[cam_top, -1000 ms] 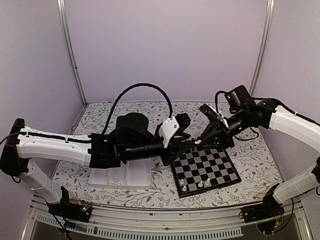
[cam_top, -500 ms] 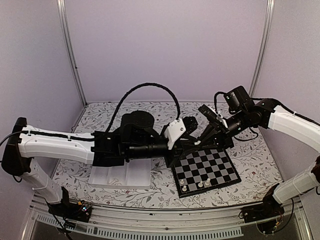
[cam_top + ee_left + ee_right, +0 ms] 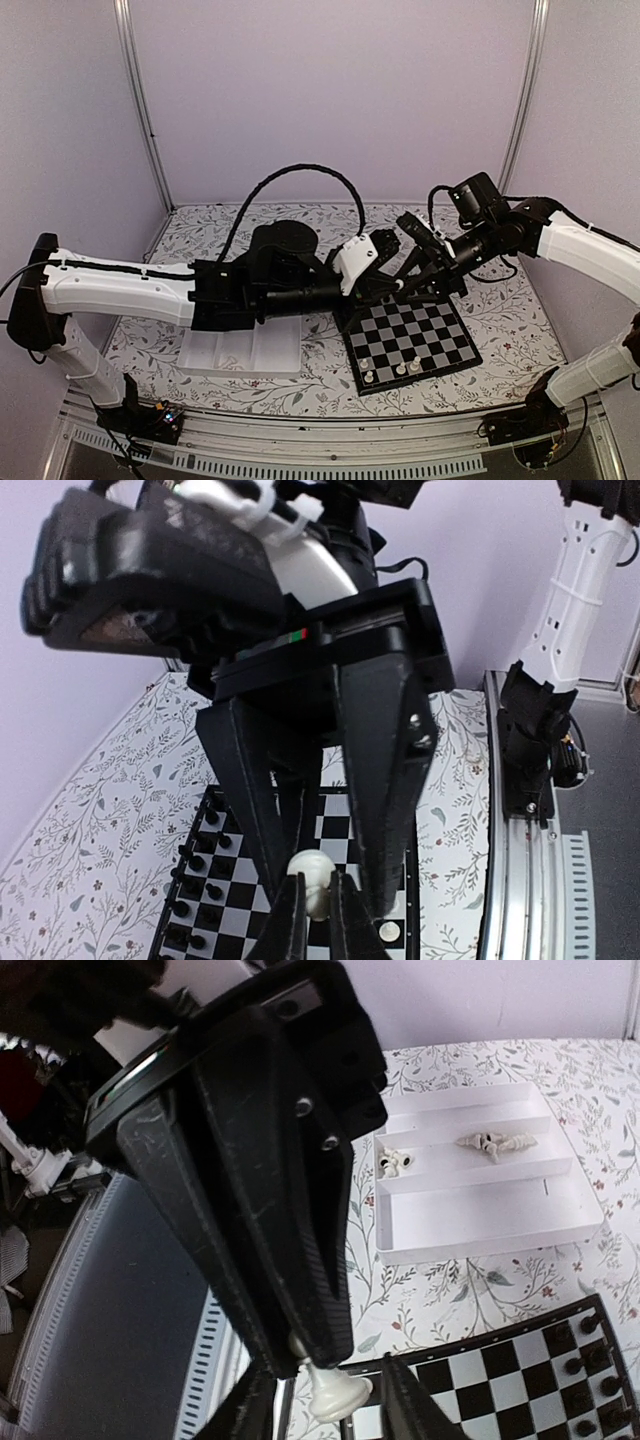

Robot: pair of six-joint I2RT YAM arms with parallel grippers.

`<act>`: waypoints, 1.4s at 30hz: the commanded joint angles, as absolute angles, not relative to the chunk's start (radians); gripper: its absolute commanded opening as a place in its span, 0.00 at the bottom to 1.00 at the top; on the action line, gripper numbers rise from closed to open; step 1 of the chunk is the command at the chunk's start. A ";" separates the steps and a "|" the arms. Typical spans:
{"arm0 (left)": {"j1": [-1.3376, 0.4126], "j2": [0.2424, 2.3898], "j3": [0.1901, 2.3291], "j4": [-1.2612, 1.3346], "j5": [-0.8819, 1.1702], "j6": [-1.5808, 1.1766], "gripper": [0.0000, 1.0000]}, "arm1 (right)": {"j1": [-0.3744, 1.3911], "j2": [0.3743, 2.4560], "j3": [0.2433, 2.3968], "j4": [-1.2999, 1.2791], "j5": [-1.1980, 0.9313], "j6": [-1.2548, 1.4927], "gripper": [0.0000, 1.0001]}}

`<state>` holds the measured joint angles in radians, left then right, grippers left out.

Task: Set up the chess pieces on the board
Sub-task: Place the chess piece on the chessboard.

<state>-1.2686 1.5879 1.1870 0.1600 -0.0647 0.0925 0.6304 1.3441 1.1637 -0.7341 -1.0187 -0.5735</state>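
My left gripper (image 3: 386, 286) is shut on a cream-white chess piece (image 3: 397, 284) and holds it in the air over the board (image 3: 412, 338). In the left wrist view the piece (image 3: 318, 872) is pinched between my fingertips. My right gripper (image 3: 410, 284) is open, its fingers (image 3: 385, 780) on either side of the same piece without closing on it. In the right wrist view the piece's base (image 3: 338, 1396) hangs between my open jaws. Black pieces (image 3: 200, 880) fill the board's far rows. Three white pieces (image 3: 400, 369) stand on its near row.
A white compartment tray (image 3: 240, 350) lies left of the board, under my left arm. It holds several loose white pieces (image 3: 497, 1142) in its middle compartment. The table has a floral cover, with a metal rail along its near edge (image 3: 525, 880).
My left arm has reached further right and closed on the white piece between the right gripper's fingers. The right gripper has stayed almost in place.
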 commanded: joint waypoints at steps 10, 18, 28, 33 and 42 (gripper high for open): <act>-1.228 1.709 1.393 -0.264 0.017 0.053 0.03 | 0.341 1.118 0.921 -0.741 -0.866 -0.697 0.54; -1.228 1.918 1.566 -0.512 0.140 0.057 0.02 | 0.164 1.153 0.802 -0.543 -0.754 -0.538 0.54; -1.226 2.122 1.762 -0.662 0.143 0.055 0.02 | 0.163 1.155 0.785 -0.518 -0.736 -0.541 0.54; -1.223 2.155 1.791 -0.705 0.125 0.055 0.02 | 0.162 1.162 0.784 -0.518 -0.745 -0.543 0.54; -1.212 2.174 1.791 -0.735 0.140 0.037 0.02 | 0.162 1.176 0.784 -0.519 -0.752 -0.546 0.54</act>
<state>-1.2297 2.1479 1.7679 -0.7067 0.1345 0.0505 0.1669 1.1679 0.7971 -0.5331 -0.7425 -0.5491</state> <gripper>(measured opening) 0.066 0.541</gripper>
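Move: The left fingers already pinch the white piece high above the board. The free near-row square beside the corner piece lies about 24 cm below this hand, 2 cm back and 4 cm right. The corner piece is about 3 cm left of the square and 1 cm nearer; the next near-row piece is about 3 cm right of it and 1 cm farther out. From the right hand, already part-open, the square is about 24 cm below, 2 cm back and 2 cm right. The left fingers keep their pinch on the white piece as the right fingers open wider and come free of it, the right hand pulling away some 14 cm right, 10 cm forward and 9 cm down while swinging clockwise. The left hand then sinks nearly 20 cm towards the board's near-left corner, drifting slightly right and tipping about 45 degrees so its fingers point steeply down. ##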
